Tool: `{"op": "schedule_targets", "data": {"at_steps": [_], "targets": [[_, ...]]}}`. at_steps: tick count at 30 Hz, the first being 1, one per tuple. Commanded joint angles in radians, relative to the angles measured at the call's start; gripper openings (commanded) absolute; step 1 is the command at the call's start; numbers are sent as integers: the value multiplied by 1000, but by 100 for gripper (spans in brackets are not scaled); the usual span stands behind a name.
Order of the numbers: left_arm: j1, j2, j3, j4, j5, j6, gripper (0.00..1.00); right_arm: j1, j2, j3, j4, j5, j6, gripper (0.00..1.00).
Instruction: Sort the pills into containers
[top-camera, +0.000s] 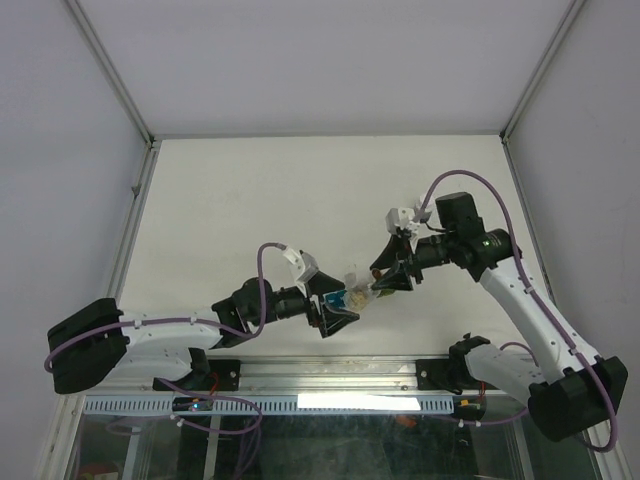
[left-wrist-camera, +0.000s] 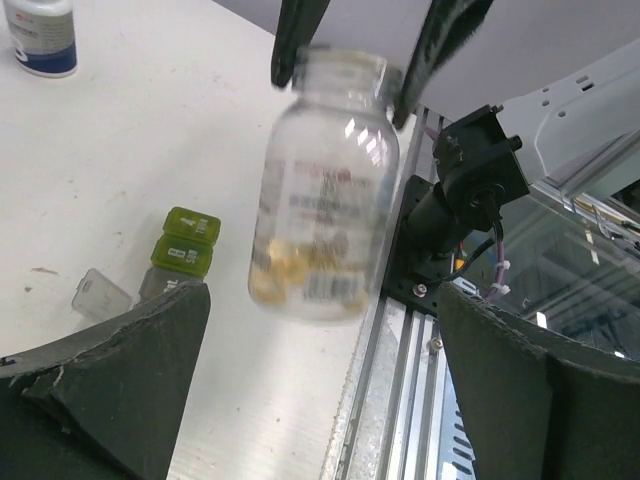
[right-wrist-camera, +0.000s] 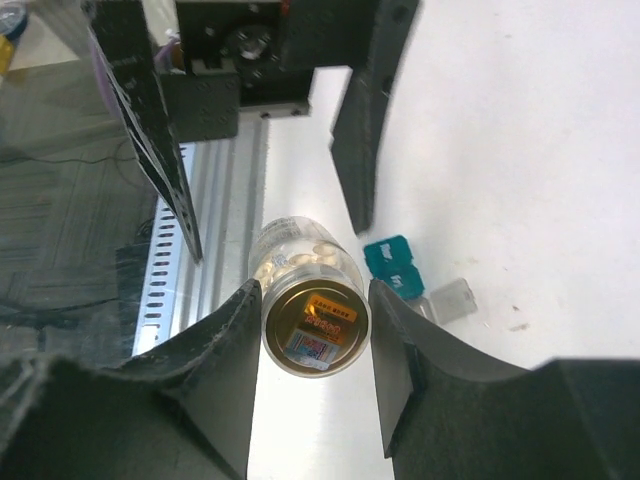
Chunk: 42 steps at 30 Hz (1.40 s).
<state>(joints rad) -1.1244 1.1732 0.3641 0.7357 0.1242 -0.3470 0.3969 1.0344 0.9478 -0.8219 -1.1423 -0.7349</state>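
Observation:
A clear pill bottle (left-wrist-camera: 322, 180), blurred, hangs above the table with pale yellow pills (left-wrist-camera: 283, 265) in its bottom. My right gripper (right-wrist-camera: 315, 302) is shut on the bottle's (right-wrist-camera: 313, 318) gold-topped neck, one finger on each side. My left gripper (left-wrist-camera: 320, 300) stands open, its two dark fingers (left-wrist-camera: 120, 350) wide apart on either side below the bottle and clear of it. The containers lie on the table under the bottle: the yellow-green compartments (left-wrist-camera: 186, 240) show in the left wrist view, the teal ones (right-wrist-camera: 394, 266) in the right wrist view. In the top view the bottle (top-camera: 355, 297) sits between both grippers.
A white bottle with a blue band (left-wrist-camera: 40, 35) stands farther out on the table. A clear flipped-open lid (right-wrist-camera: 452, 298) sticks out beside the compartments. The metal rail (left-wrist-camera: 400, 390) of the table's near edge and an arm mount (left-wrist-camera: 460, 200) lie close by.

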Motion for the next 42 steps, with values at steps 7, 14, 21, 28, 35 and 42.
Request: {"op": "schedule_targets", "data": {"at_steps": [7,14,21,28,35,42], "targets": [[12,-227,-120,-48,-176,33,99,-262,-104,-5,150,228,156,1],[14,-282,-162,-111,-249,85,99,-320,34,98,207,477,164,0],[15,-289,-212,-76,-269,97,99,-175,299,296,299,755,198,1],[14,-351,-264,-73,-281,94,99,-118,653,532,375,984,216,1],[14,-388,-290,-81,-299,114,98,-112,922,773,323,1078,226,3],[14,-383,-288,-81,-282,140,98,-113,1020,847,320,1076,248,18]]}}
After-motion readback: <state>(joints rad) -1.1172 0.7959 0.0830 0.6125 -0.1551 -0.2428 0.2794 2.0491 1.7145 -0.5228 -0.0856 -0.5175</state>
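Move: My right hand holds the closed pill jar by its lid. The empty table spot I take it to lies about 38 cm ahead, 8 cm to the right and some 21 cm below. The white bottle is roughly 32 cm ahead, 18 cm right; the pill organizer is 7 cm ahead, 4 cm left, below. From my empty left hand the spot is about 38 cm ahead, 18 cm right, and the organizer 8 cm ahead, 6 cm right, both some 15 cm lower. I carry the jar well forward with my right hand, nearly 40 cm and some 8 cm to the right, then sink about 10 cm towards the open table left of and beyond the white bottle. My grip stays shut on the lid while the fingers swing clockwise from pointing left to pointing forward and steeply down. My left hand, open, backs away leftward about 9 cm and a little down. ##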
